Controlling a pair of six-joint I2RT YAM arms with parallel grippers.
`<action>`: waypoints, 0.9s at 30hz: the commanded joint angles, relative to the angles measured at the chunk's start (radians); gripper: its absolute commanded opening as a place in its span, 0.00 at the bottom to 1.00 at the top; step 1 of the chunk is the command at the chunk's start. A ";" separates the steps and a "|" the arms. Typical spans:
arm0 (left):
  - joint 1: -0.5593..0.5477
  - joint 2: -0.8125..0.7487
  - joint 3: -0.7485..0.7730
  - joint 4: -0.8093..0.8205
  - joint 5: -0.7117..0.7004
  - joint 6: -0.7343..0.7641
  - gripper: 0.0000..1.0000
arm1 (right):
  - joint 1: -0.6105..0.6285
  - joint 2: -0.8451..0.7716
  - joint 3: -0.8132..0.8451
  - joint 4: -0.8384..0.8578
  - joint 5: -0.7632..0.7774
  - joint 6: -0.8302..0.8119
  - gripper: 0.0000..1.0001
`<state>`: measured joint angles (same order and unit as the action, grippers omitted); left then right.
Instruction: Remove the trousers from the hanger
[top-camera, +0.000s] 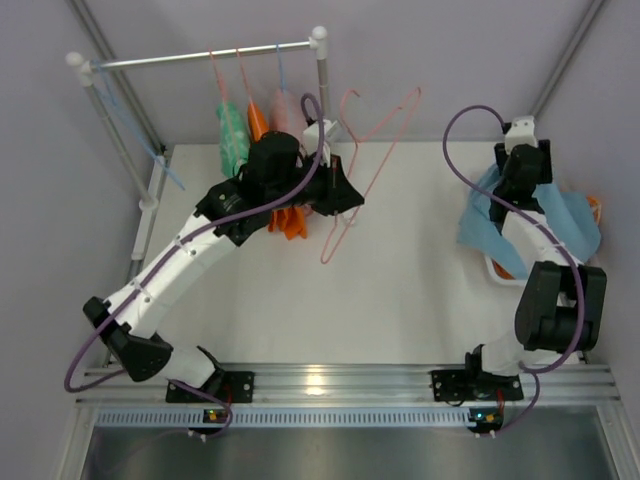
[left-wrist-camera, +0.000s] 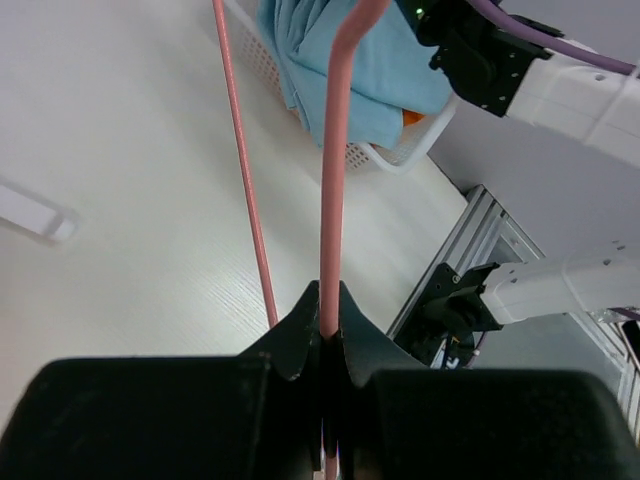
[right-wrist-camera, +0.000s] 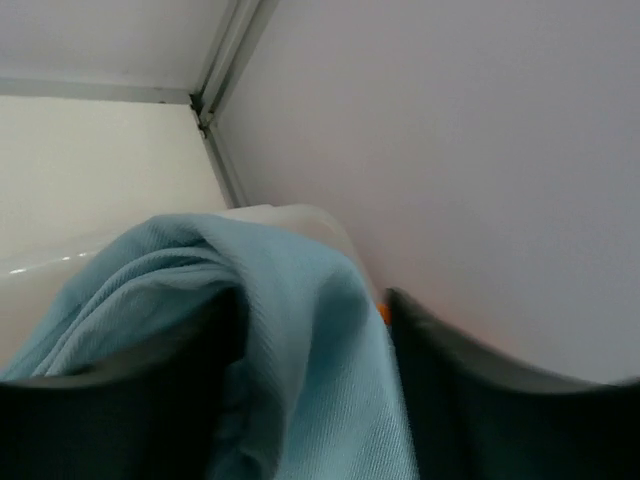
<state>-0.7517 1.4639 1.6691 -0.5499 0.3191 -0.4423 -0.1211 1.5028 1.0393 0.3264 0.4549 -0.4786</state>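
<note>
An empty pink hanger (top-camera: 372, 140) is tilted above the table, and my left gripper (top-camera: 345, 196) is shut on its wire. In the left wrist view the pink hanger wire (left-wrist-camera: 335, 180) runs up from between that gripper's (left-wrist-camera: 330, 322) closed fingers. The light blue trousers (top-camera: 572, 218) are draped over a white basket (top-camera: 494, 270) at the right, with orange cloth (left-wrist-camera: 410, 117) showing under them. My right gripper (top-camera: 520, 180) is over the basket. Its fingers stand apart in the right wrist view, and a fold of the light blue trousers (right-wrist-camera: 330, 400) lies loosely between them.
A clothes rail (top-camera: 210, 57) at the back left carries green (top-camera: 232, 138), orange (top-camera: 257, 120) and pink (top-camera: 283, 108) garments on hangers. More orange cloth (top-camera: 290, 223) shows under my left arm. Walls close in behind and to the right of the basket.
</note>
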 joint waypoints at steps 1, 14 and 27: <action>0.018 -0.100 0.001 0.008 0.006 0.105 0.00 | -0.022 0.010 0.058 0.089 -0.068 0.035 0.81; 0.141 -0.453 -0.238 -0.074 0.123 0.212 0.00 | -0.017 -0.304 0.171 -0.476 -0.410 0.281 0.99; 0.532 -0.833 -0.491 -0.176 0.048 -0.010 0.00 | 0.008 -0.474 0.343 -0.838 -0.786 0.334 1.00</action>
<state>-0.2577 0.6243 1.2034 -0.7040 0.3981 -0.3656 -0.1238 0.9962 1.3262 -0.3500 -0.2375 -0.1799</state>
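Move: Some 48 cm to the left of the left hand, about 20 ahead and 12 up, is the rail's left end, where the emptied pink hanger is headed. Green trousers hang roughly 24 cm left and 15 ahead of it, orange trousers 17 left and 15 ahead, both about 12 below. Under the right hand, whose fingers are already half open on the blue trousers, the basket's middle lies about 5 cm back, 2 left and 18 below. Opening wide over the basket, the right hand lets go of the blue trousers, then climbs clear, some 17 cm up, 14 left and 11 back, swinging counter-clockwise about 40 degrees. The left hand keeps its pinch on the pink hanger and, after a small rise, carries it leftwards and back towards the rail's left end, fingers tipping up and turning counter-clockwise. ##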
